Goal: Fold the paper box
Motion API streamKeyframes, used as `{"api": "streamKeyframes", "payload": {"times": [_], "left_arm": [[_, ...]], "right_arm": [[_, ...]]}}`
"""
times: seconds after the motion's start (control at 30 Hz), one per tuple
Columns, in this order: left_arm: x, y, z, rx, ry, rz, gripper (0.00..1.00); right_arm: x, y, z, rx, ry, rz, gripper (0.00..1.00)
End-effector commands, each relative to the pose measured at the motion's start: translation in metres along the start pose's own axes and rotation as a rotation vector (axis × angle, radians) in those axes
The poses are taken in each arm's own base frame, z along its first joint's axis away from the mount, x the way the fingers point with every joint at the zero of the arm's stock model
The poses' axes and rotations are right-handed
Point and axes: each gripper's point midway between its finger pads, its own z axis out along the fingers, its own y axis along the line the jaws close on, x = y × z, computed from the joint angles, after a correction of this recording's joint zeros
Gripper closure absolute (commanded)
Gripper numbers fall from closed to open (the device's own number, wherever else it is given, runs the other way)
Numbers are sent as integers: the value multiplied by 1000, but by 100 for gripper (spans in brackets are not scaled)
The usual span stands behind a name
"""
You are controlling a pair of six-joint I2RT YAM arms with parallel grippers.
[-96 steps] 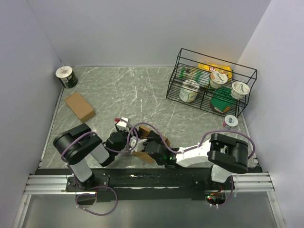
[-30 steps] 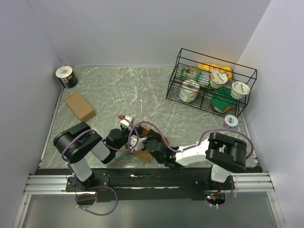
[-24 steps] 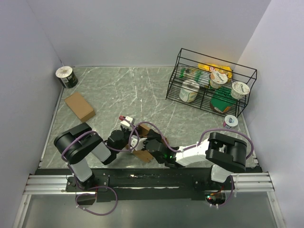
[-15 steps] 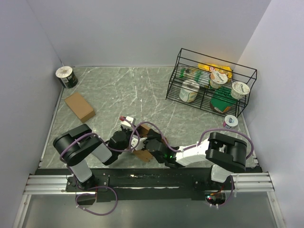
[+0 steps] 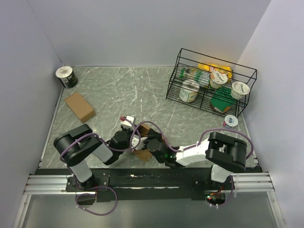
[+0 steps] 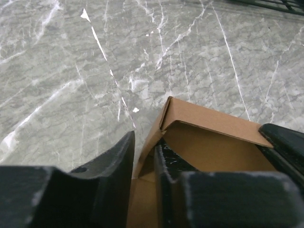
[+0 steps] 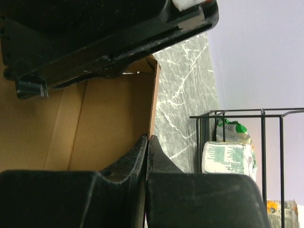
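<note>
The paper box (image 5: 143, 155) is a brown cardboard piece, partly folded up, at the near middle of the table between both arms. In the left wrist view its open corner and inner wall (image 6: 213, 130) fill the lower right. My left gripper (image 5: 137, 142) (image 6: 145, 142) straddles one upright wall of the box, its jaws a little apart with a sliver of gap on the left side. My right gripper (image 5: 152, 149) (image 7: 147, 139) is shut on the edge of another box panel (image 7: 109, 114), pinching thin cardboard.
A second, fully formed brown box (image 5: 80, 106) lies at the left. A round tin (image 5: 66, 77) stands in the far left corner. A black wire rack (image 5: 211, 81) with cups and packets fills the far right, with a small cup (image 5: 230, 121) in front of it.
My left gripper's jaws have mostly closed around the box wall and its wrist has edged right. The right gripper keeps its pinch on the box.
</note>
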Motion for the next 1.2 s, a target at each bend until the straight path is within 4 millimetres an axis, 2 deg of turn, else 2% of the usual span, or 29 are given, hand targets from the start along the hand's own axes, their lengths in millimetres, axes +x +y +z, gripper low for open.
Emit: {"api": "streamKeyframes", "payload": {"times": [0.0,0.1,0.23,0.3,0.43,0.53,0.63,0.67,0.77,0.83,0.87,0.9,0.97,1.07,1.13,1.17], "left_arm": [[-59,-3,8,11,-237,-56,70],[-55,-6,8,29,-216,-81,65],[-50,-5,-1,33,-201,-106,52],[-50,-3,-3,29,-198,-110,50],[-51,-6,-10,52,-183,-130,36],[-46,-9,-13,68,-148,-123,30],[-42,-8,-18,74,-130,-127,24],[-42,-9,-20,83,-126,-129,23],[-38,-12,-27,113,-101,-130,20],[-35,-14,-34,131,-88,-135,17],[-35,-15,-37,142,-84,-136,16],[-35,-17,-40,158,-74,-140,15],[-34,-20,-46,181,-53,-141,13],[-31,-26,-54,219,-10,-138,10],[-38,-28,-60,242,-14,-162,9],[-33,-26,-63,241,13,-164,9]], "right_arm": [[14,23,-5,-72,39,-3,100],[15,21,-6,-60,42,0,100],[15,20,-6,-55,43,1,100],[15,18,-6,-42,45,3,97],[12,11,-7,-19,33,25,89],[8,4,-12,-7,13,53,79],[7,-3,-17,6,0,83,62],[8,-3,-20,3,-3,80,54],[4,-6,-28,2,-19,95,45],[-1,-9,-35,2,-38,120,42],[0,-8,-37,-8,-34,118,36],[-3,-12,-41,-6,-46,148,35],[-4,-7,-46,-43,-50,156,34],[-14,-10,-57,-77,-85,227,27],[-21,-10,-68,-132,-107,281,26],[-26,-10,-73,-155,-120,329,26]]}}
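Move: Both hands are already on the box's standing far wall. Its far left corner is about 2 cm ahead of the left fingertips, level with them sideways, and a brown carton sits roughly 10 cm farther out and 25 cm to the left, some 3 cm lower. The right fingertips pinch the wall's rim right at the hand point; the wire rack stands about 23 cm ahead and 25 cm to the right, with its middle slightly lower. Backing off one after the other, the hands release the box. The left, already starting to part its fingers at the corner, dips slightly, opens nearly full, then rises about 5 cm and draws back 4, rolling its right side up some 10 degrees. The right keeps its pinch at first, then opens wide and pulls back and up, slightly to the right, about 5 cm, tipping down a little. ##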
